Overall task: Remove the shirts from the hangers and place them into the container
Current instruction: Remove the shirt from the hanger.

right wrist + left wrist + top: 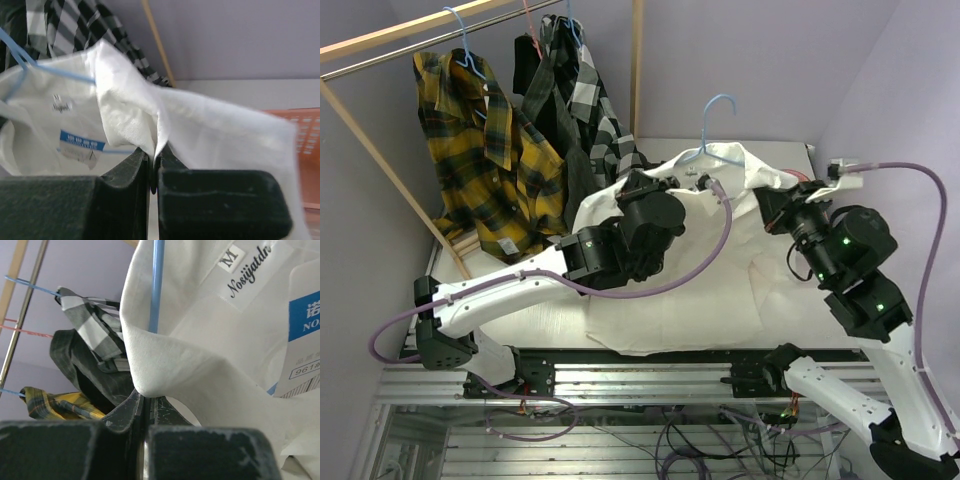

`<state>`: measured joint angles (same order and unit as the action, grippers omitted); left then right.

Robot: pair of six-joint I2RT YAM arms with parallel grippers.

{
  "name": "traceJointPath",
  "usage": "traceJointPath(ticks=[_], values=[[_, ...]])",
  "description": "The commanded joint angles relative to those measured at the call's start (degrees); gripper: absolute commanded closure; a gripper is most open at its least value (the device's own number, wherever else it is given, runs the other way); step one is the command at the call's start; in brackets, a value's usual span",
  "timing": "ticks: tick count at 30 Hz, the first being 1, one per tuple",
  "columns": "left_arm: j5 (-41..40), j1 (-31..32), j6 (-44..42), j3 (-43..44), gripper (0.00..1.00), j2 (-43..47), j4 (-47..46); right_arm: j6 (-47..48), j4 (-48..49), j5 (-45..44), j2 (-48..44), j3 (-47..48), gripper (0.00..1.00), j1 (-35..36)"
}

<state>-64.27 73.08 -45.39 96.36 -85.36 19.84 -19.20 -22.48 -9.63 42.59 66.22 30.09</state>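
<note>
The white shirt [720, 270] hangs on a light blue hanger [715, 125] over the middle of the table, its hem spread on the tabletop. My left gripper [645, 185] is shut on its collar edge [165, 360], beside the hanger wire [156, 285]. At the shirt's right shoulder, my right gripper [767, 205] is shut on a fold of the white cloth [150, 120]. The yellow plaid shirt [490, 160], dark charcoal shirt [532, 70] and checked shirt [588, 100] hang on the rack at back left. The container [307, 145] shows behind the white shirt, mostly hidden.
A metal rod [420, 45] and wooden poles [637, 65] form the rack at the back left; one slanted pole [390, 170] runs down to the table. Purple walls close in the back and sides. The arms' bases sit along the metal frame [650, 380] at the near edge.
</note>
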Motion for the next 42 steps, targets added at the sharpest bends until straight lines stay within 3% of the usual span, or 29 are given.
traceJointPath(ticks=[1,7,15,20,29,33,34,36,37,39,42], values=[[-2.8,0.0,1.8,-4.2,0.93,2.5,-2.4,1.7,-5.0,-9.8,-1.7,6.0,1.0,0.1],[-3.6,-0.2,4.8,-6.1,0.93,5.3,0.4,3.7,-9.4,-16.2,-1.3,10.1,1.0,0.1],[-3.8,-0.2,9.0,-15.6,0.93,17.0,7.0,10.0,-13.7,-24.7,1.1,16.5,1.0,0.1],[-7.8,-0.2,6.9,-22.6,0.93,24.3,7.9,11.8,-13.7,-23.7,3.5,18.8,1.0,0.1],[-4.5,-0.2,9.0,-21.1,0.93,30.5,18.7,17.1,-16.5,-22.7,9.6,26.0,1.0,0.1],[-1.5,-0.2,12.0,-18.8,0.93,29.0,20.7,15.6,-19.0,-10.1,11.3,28.5,1.0,0.1],[-0.7,-0.2,12.6,-18.0,0.93,28.4,20.8,14.9,-19.7,-5.6,11.9,28.9,0.92,0.1],[0.9,-0.2,13.7,-16.6,0.93,27.2,20.1,12.6,-19.9,2.2,11.7,28.4,0.43,0.1],[1.8,-0.2,14.7,-15.6,0.93,26.7,20.1,11.2,-19.5,4.9,11.1,27.7,0.3,0.1],[3.3,-0.2,17.3,-13.1,0.93,25.2,21.3,8.9,-18.2,9.4,9.0,26.0,0.25,0.1],[4.9,-0.2,21.3,-9.5,0.93,23.7,23.6,5.7,-18.7,13.2,6.6,24.6,0.26,0.1]])
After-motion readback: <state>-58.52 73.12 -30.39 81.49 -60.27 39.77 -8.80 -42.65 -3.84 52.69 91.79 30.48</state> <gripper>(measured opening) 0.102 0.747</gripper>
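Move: The left hand already holds the white shirt's front edge; the hanger's middle lies about 9 cm to its right, 3 cm ahead and slightly above. The right hand still pinches the shirt near its right shoulder, with the hanger about 7 cm to its left, 4 cm ahead and a little above. From the left hand, the checked shirt hangs roughly 25 cm ahead and 12 cm left; from the right hand, the container sits about 30 cm ahead, 12 cm right and 25 cm lower. Left hand hauls its gripped cloth about 11 cm left; right tugs right, swings back left, rises and releases. ##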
